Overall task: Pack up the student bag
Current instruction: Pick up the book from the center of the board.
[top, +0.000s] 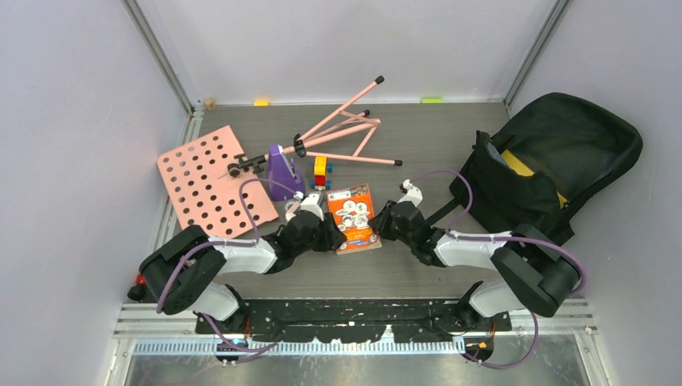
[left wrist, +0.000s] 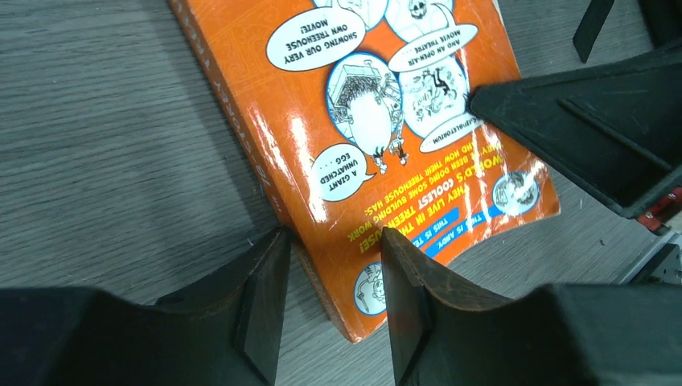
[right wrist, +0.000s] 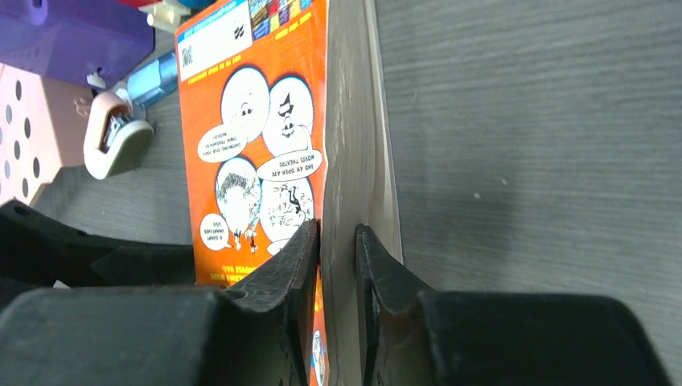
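Observation:
An orange book (top: 352, 215) with cartoon speech bubbles lies on the table between my two arms. My right gripper (right wrist: 338, 229) is shut on the book's (right wrist: 257, 121) page edge, one finger on the cover and the other under the pages. My left gripper (left wrist: 331, 237) is open and straddles the near spine corner of the book (left wrist: 386, 145), with a gap on both sides. The student bag (top: 555, 161), a big black backpack, lies open at the right rear with something yellow inside.
A pink pegboard (top: 205, 181) lies at the left. A pink folding stand (top: 338, 129) and a purple object (top: 281, 169) sit behind the book, beside a small yellow-and-red toy (top: 321, 169). A white tape dispenser (right wrist: 112, 137) lies near the book's far left corner.

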You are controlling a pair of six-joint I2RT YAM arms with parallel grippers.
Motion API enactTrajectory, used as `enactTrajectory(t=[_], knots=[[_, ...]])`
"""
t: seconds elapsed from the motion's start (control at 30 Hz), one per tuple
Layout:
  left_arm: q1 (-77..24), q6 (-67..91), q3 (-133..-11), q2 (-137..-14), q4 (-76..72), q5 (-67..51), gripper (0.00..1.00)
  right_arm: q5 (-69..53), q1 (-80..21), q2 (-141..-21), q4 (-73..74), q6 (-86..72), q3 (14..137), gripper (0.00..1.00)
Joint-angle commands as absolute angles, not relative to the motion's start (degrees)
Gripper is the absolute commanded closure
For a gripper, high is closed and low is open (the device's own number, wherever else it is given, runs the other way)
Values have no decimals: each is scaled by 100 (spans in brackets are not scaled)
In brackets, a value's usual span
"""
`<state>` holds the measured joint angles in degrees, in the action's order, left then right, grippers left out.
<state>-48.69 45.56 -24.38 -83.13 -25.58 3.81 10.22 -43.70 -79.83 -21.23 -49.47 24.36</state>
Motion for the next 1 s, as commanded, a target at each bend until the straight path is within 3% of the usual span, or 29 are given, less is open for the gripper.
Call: enactTrajectory(t=[0.0,0.27,0.33,0.37,0.4,0.5,0.7,0.8,0.97], knots=[[-5173,4974,-2485,-8634,-3858,-1128,56,-1251,-4856,-8663,-3293,-5256,2446,75],[-5168,4805,-2517,-8456,-3642,-963,56,-1398,-4869,-8952,-3439,-5234,2558,71],[-5168,4703,-2558,-8378,-3471,-889,56,-1389,-4869,-8830,-3368,-5226,2560,79],[-5168,4656,-2584,-8343,-3376,-861,56,-1358,-4869,-8770,-3296,-5226,2559,91],[-5168,4609,-2609,-8303,-3287,-846,55,-1329,-4869,-8611,-3252,-5237,2543,95],[-5168,4511,-2678,-8126,-3122,-822,46,-938,-4869,-8074,-2919,-5282,2442,99],[-5161,3830,-2974,-7225,-1702,-314,16,560,-4869,-5840,-1350,-5159,2207,100],[-5143,3505,-3122,-6683,-1099,-100,8,1219,-4869,-4586,-322,-4885,2344,100],[-5059,3602,-3224,-5940,-1059,-313,0,1758,-4861,-3534,687,-4568,2782,100]])
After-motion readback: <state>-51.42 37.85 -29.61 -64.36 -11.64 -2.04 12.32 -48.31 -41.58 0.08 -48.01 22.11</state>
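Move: Both hands are already at the orange book: its middle lies about 6 cm to the right hand's left, 2 cm ahead and 2 cm down, and some 5 cm ahead of the left hand, 4 cm to its right and 2 cm down. The toy car is roughly 19 cm ahead of the left hand and 6 cm to its left. The purple stapler is about 18 cm ahead of the left hand and 16 cm to its left. Already straddling the book's right edge between nearly closed fingers, the right hand first works about 2.5 cm forward along it, then keeps its pinch and lifts some 11 cm while swinging back about 8 cm and a little right, fingertips tilting up. The left hand waits at the book's near left corner with fingers half open, then spreads them almost fully as it draws back about 3 cm and rises some 10 cm beside the climbing book, turning slightly clockwise. ##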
